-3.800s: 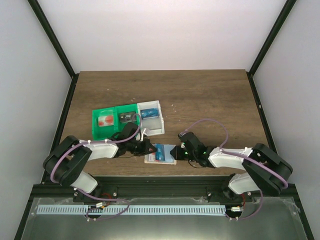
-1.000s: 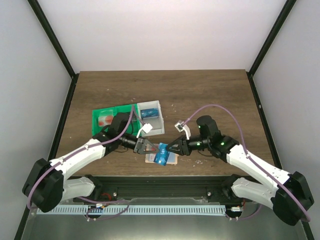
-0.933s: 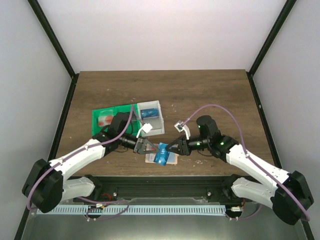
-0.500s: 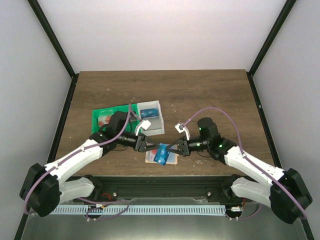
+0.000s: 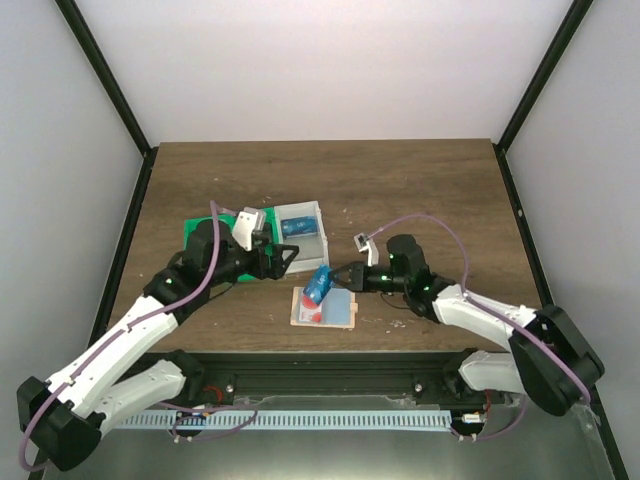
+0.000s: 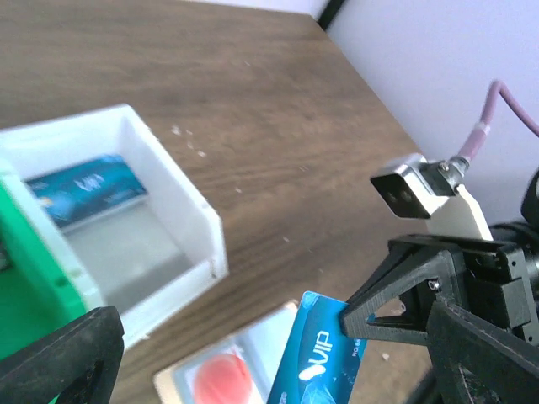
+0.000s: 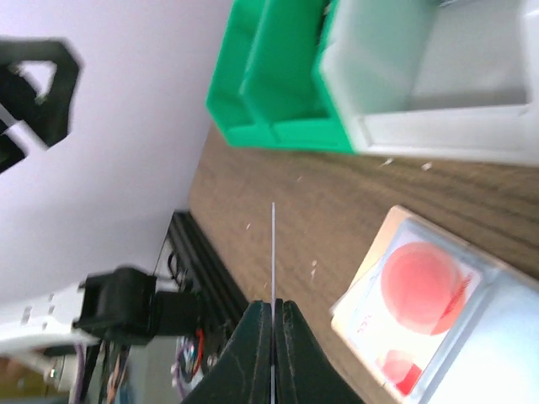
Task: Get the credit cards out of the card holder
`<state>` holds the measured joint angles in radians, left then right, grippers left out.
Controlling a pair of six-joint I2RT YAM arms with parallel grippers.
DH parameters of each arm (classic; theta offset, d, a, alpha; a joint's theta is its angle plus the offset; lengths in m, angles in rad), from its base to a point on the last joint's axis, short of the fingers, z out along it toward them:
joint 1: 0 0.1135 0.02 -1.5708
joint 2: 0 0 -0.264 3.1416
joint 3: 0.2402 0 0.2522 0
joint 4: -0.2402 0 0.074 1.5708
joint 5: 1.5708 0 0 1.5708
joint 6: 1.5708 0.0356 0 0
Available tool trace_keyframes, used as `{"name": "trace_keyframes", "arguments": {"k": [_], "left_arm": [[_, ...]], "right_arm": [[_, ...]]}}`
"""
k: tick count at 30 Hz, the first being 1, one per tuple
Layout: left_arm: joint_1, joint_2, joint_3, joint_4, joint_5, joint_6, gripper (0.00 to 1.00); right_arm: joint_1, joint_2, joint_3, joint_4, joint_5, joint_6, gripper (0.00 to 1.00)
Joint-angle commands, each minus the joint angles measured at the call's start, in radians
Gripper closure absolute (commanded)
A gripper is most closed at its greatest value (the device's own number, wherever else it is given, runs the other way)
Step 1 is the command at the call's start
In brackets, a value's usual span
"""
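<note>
The bright blue credit card [image 5: 320, 284] hangs tilted well above the table, with my right gripper [image 5: 339, 277] shut on its right edge. In the right wrist view this card [image 7: 274, 252] shows edge-on between the closed fingers [image 7: 263, 324]. Below it the tan card holder [image 5: 340, 320] lies open on the table, and the pale card with red circles [image 7: 421, 286] rests on its inner panel. My left gripper [image 5: 286, 257] is open with nothing in it, up and to the left of the blue card [image 6: 316, 362], its fingers [image 6: 59, 358] spread wide.
A white box [image 5: 322, 240] with another blue card [image 6: 80, 189] inside stands behind the holder. A green compartment tray [image 5: 200, 262] adjoins it on the left. The table's near edge runs just below the holder.
The blue card passed from my left gripper to my right. The left jaws opened and drew back up-left; the right jaws shut on the card and lifted it toward the white box.
</note>
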<state>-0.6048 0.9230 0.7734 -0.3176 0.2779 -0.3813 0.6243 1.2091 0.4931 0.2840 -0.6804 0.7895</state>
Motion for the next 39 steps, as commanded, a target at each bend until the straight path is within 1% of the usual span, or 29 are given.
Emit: {"name": "trace_keyframes", "arguments": {"k": [1, 6, 11, 13, 17, 24, 27, 32, 39], "left_arm": [[0.003, -0.041, 0.024, -0.06, -0.203, 0.048, 0.0], [0.003, -0.072, 0.015, -0.065, -0.238, 0.058, 0.0], [0.003, -0.062, 0.018, -0.056, -0.253, 0.068, 0.0], [0.003, -0.051, 0.026, -0.051, -0.237, 0.071, 0.0], [0.003, -0.04, 0.027, -0.056, -0.238, 0.084, 0.0], [0.002, -0.03, 0.035, -0.072, -0.244, 0.095, 0.0], [0.002, -0.038, 0.032, -0.07, -0.243, 0.093, 0.0], [0.001, -0.05, 0.031, -0.075, -0.254, 0.093, 0.0], [0.0, -0.065, 0.027, -0.072, -0.256, 0.099, 0.0]], "right_arm": [[-0.007, 0.052, 0.051, 0.112, 0.19, 0.107, 1.0], [-0.007, 0.127, 0.1, 0.152, 0.319, 0.164, 1.0], [-0.004, 0.215, 0.163, 0.188, 0.446, 0.184, 1.0], [-0.004, 0.258, 0.195, 0.203, 0.489, 0.197, 1.0], [0.012, 0.342, 0.267, 0.224, 0.562, 0.186, 1.0], [0.055, 0.453, 0.37, 0.25, 0.738, 0.176, 1.0], [0.066, 0.511, 0.412, 0.255, 0.768, 0.192, 0.99], [0.109, 0.597, 0.501, 0.226, 0.835, 0.148, 1.0], [0.141, 0.678, 0.538, 0.257, 0.902, 0.142, 1.0]]}}
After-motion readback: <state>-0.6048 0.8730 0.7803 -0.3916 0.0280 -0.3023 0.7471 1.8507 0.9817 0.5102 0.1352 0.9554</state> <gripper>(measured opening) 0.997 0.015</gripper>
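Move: The blue VIP card is already pinched in the right gripper. The blue card pile it goes to, in the far half of the white tray, lies about 20 cm ahead of that hand, 9 cm to its left and 11 cm below. The open card holder sits about 2 cm back and 2 cm left of the right hand, 12 cm down; the green box is some 17 cm left of the pile and 5 cm nearer. From the left hand the pile is roughly 18 cm straight ahead and 19 cm below. Carry the pinched blue card forward with the right gripper, away from the card holder to the pile in the white tray, about 19 cm, turning the wrist some 40 degrees clockwise; late in the reach bear about 5 cm left and start sinking, fingers staying shut on the card. Draw the open, empty left gripper about 4 cm left out of the way. ##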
